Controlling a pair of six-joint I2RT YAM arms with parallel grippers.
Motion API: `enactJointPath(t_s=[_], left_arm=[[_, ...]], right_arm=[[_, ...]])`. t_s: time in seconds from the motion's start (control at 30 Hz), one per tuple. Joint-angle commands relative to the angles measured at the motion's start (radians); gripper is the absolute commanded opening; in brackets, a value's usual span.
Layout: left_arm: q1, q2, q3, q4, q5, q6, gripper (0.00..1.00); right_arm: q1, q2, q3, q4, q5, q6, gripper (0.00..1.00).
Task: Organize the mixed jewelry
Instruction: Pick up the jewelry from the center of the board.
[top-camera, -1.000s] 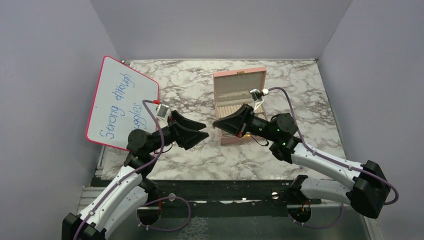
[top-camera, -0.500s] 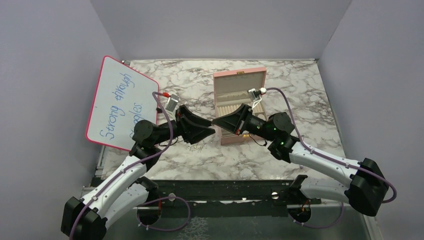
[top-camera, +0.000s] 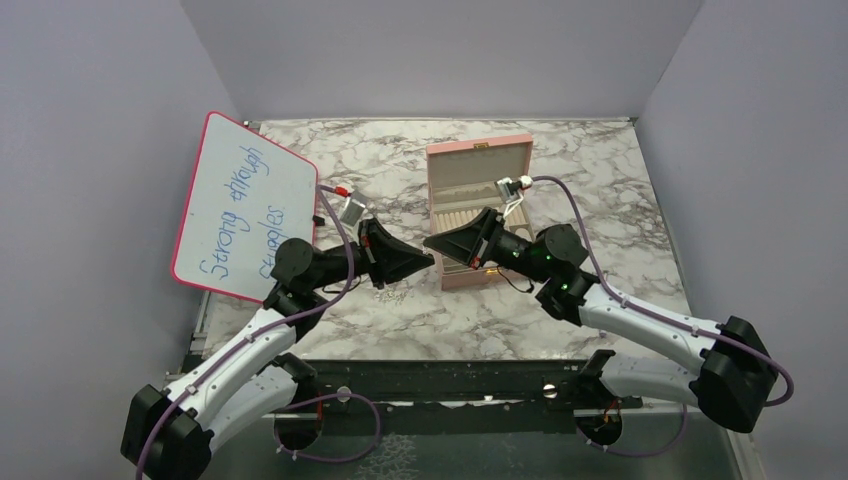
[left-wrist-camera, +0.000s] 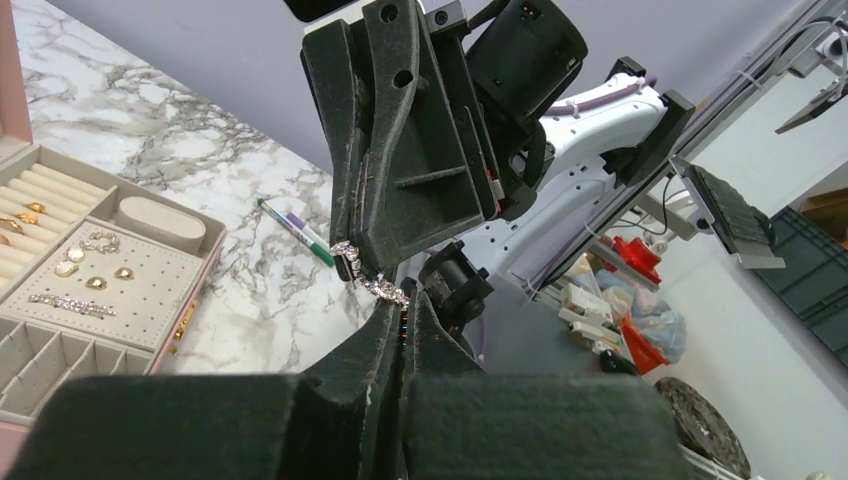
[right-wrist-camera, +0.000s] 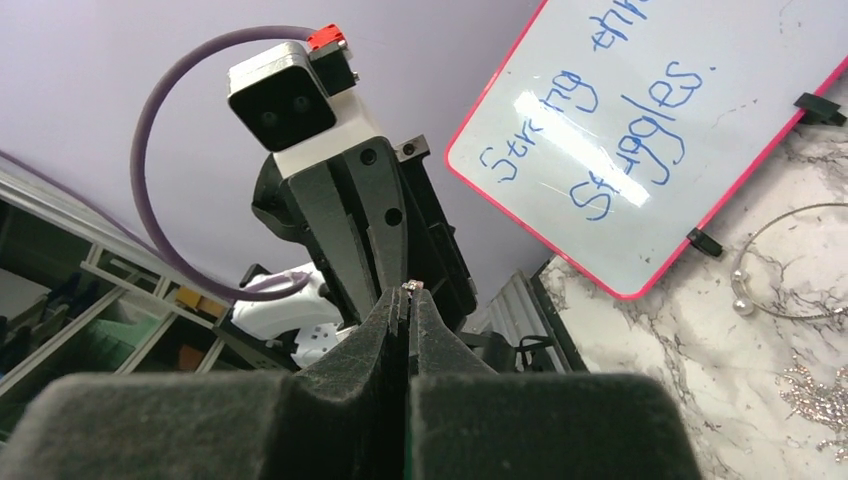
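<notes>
My left gripper (top-camera: 424, 261) and right gripper (top-camera: 431, 244) meet tip to tip above the table, just left of the open pink jewelry box (top-camera: 480, 160). In the left wrist view a short sparkling silver chain (left-wrist-camera: 368, 281) runs from the right gripper's shut tips (left-wrist-camera: 349, 255) to my left gripper's shut tips (left-wrist-camera: 402, 306). In the right wrist view a small sparkle of the chain (right-wrist-camera: 411, 287) sits at that gripper's shut tips (right-wrist-camera: 408, 297). Gold and silver pieces (left-wrist-camera: 95, 272) lie in the box tray. Loose pieces (top-camera: 390, 293) lie on the marble below the grippers.
A pink-framed whiteboard (top-camera: 240, 205) leans at the left. A thin silver hoop (right-wrist-camera: 790, 262) and a glittery piece (right-wrist-camera: 815, 398) lie on the marble near it. A green-and-white marker pen (left-wrist-camera: 296, 231) lies right of the box. Walls close in three sides.
My left gripper has moved right and up from the table and closed in on the right gripper's tips. The right gripper shifted slightly left toward it.
</notes>
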Motion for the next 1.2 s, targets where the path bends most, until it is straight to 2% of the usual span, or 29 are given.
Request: enactJointPath(t_s=[0.0, 0.1, 0.17, 0.33, 0.47, 0.67, 0.8, 1.03, 1.1, 1.17], left_arm=[[-0.005, -0.021, 0.047, 0.004, 0.029, 0.005, 0.0], [-0.004, -0.027, 0.086, -0.071, 0.056, -0.024, 0.0], [-0.003, -0.016, 0.145, -0.196, 0.075, -0.026, 0.0], [-0.004, 0.05, 0.33, -0.582, 0.104, 0.026, 0.0], [-0.003, 0.118, 0.412, -0.68, 0.199, -0.001, 0.0], [-0.002, 0.188, 0.458, -0.648, 0.297, -0.124, 0.0], [-0.002, 0.217, 0.448, -0.537, 0.329, -0.253, 0.0], [-0.002, 0.258, 0.385, -0.42, 0.32, -0.428, 0.0], [-0.001, 0.262, 0.38, -0.433, 0.312, -0.425, 0.0], [-0.001, 0.265, 0.402, -0.528, 0.289, -0.309, 0.0]], right_arm=[[-0.002, -0.043, 0.0, -0.081, 0.07, -0.012, 0.13], [-0.001, -0.068, -0.001, -0.141, 0.121, -0.014, 0.31], [-0.001, -0.089, -0.006, -0.183, 0.157, -0.013, 0.4], [-0.001, -0.164, -0.021, -0.303, 0.253, -0.009, 0.51], [-0.001, -0.233, -0.02, -0.368, 0.297, -0.057, 0.55], [-0.002, -0.251, 0.104, -0.654, 0.346, -0.02, 0.55], [-0.002, -0.226, 0.183, -0.828, 0.347, 0.044, 0.55], [-0.002, -0.231, 0.169, -0.867, 0.373, 0.154, 0.54], [-0.001, -0.236, 0.161, -0.868, 0.368, 0.183, 0.51], [-0.002, -0.241, 0.156, -0.878, 0.363, 0.211, 0.48]])
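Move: Both hands already have the short jewelled bracelet between their shut fingertips. Its middle is roughly 1 cm ahead of, 1 cm right of and 1 cm above the left hand, and about as far back, left and below from the right hand. From the left hand, the open box's tray lies some 9 cm ahead, 12 cm right and 20 cm down; the tangled chains lie some 7 cm left, level fore and aft, at table height. Rightward the right hand pulls off after opening its fingers about halfway, some 5 cm away and slightly forward, sinking late as it rolls and swings clockwise. The left hand keeps its pinch on the bracelet, rises about 5 cm, drops back roughly half of that and drifts right, its wrist rolling some 35 degrees while its fingertips dip and swing back. ##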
